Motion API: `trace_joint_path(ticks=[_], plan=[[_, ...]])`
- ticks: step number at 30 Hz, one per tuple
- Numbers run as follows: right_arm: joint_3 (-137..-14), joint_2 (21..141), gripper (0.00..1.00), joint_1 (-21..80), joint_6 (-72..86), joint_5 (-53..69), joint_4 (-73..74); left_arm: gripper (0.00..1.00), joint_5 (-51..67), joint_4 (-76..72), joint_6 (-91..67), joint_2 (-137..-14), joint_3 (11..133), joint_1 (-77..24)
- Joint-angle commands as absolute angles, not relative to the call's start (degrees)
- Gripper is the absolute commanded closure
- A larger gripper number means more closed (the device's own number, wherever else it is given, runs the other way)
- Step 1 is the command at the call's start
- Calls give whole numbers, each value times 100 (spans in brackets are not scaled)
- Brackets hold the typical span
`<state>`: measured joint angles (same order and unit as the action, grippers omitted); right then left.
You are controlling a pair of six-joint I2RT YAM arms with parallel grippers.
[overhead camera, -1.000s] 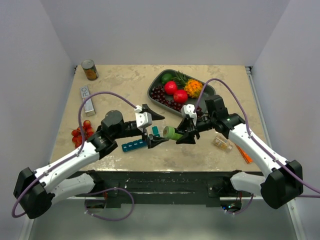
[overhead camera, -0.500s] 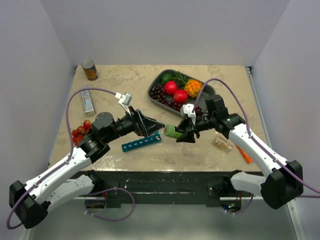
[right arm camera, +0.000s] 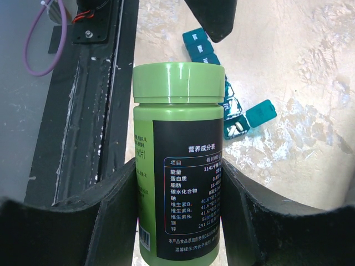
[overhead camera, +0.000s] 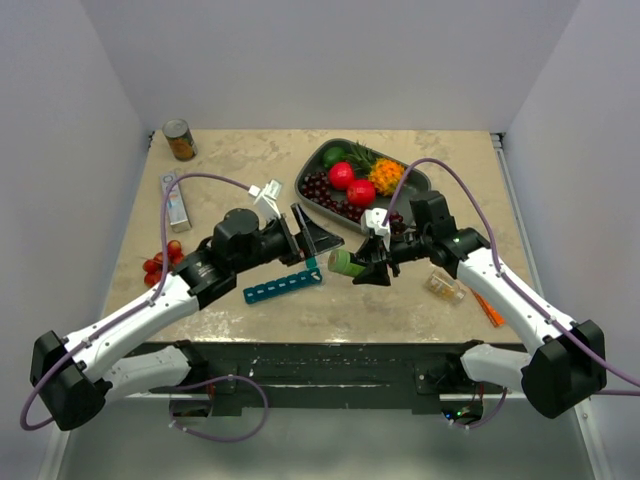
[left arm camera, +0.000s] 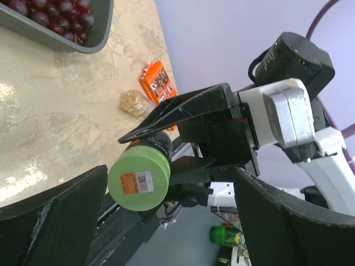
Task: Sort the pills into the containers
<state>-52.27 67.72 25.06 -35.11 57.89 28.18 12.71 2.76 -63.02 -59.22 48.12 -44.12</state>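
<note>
My right gripper (overhead camera: 362, 268) is shut on a green pill bottle (overhead camera: 345, 264) with a black label, held on its side above the table with its cap pointing left. The bottle (right arm camera: 177, 166) fills the right wrist view between the two pads. My left gripper (overhead camera: 315, 238) stands open just left of the cap, holding nothing. In the left wrist view the cap (left arm camera: 138, 178) faces the camera, ahead of the fingers (left arm camera: 52, 221). The teal containers strip (overhead camera: 283, 287) lies on the table below both grippers. One lid is up, and white pills (right arm camera: 237, 127) lie in that compartment.
A dark grey fruit tray (overhead camera: 318, 160) sits at the back centre. A can (overhead camera: 180, 140) and a slim box (overhead camera: 176, 200) stand at the back left, with cherry tomatoes (overhead camera: 163, 262) near the left edge. A small clear jar (overhead camera: 445, 287) and an orange packet (overhead camera: 488, 308) lie at the right.
My left arm has turned its wrist and kept its open gripper near the bottle's cap. The right gripper and bottle have stayed put.
</note>
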Motion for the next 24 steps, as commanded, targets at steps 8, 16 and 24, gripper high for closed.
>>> trace_joint_path(ticks=[8, 16, 24], plan=[[-5247, 6653, 100, 2487, -3445, 5818, 2540, 13, 791, 756, -6425, -6486, 5335, -4878], [-5229, 6645, 100, 2496, -3419, 5827, 2505, 36, 852, 861, -6284, -6557, 5370, -4983], [-5238, 6671, 100, 2487, -3419, 6081, 2531, 82, 2036, -278, -5109, -6522, 4897, -4983]])
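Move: The right hand still holds the green pill bottle, its cap roughly 4 cm left of that hand, 1 cm ahead and 3 cm above. From the open left hand the cap is about 3 cm right, 1 cm back and 5 cm below. The blue pill box lies some 8 cm left of the left hand and 8 cm back, the fruit tray 14 cm ahead and 9 cm right, both about 17 cm down. Left hand sinks about 4 cm, easing right, and pinches the green cap; the right keeps its bottle still. ##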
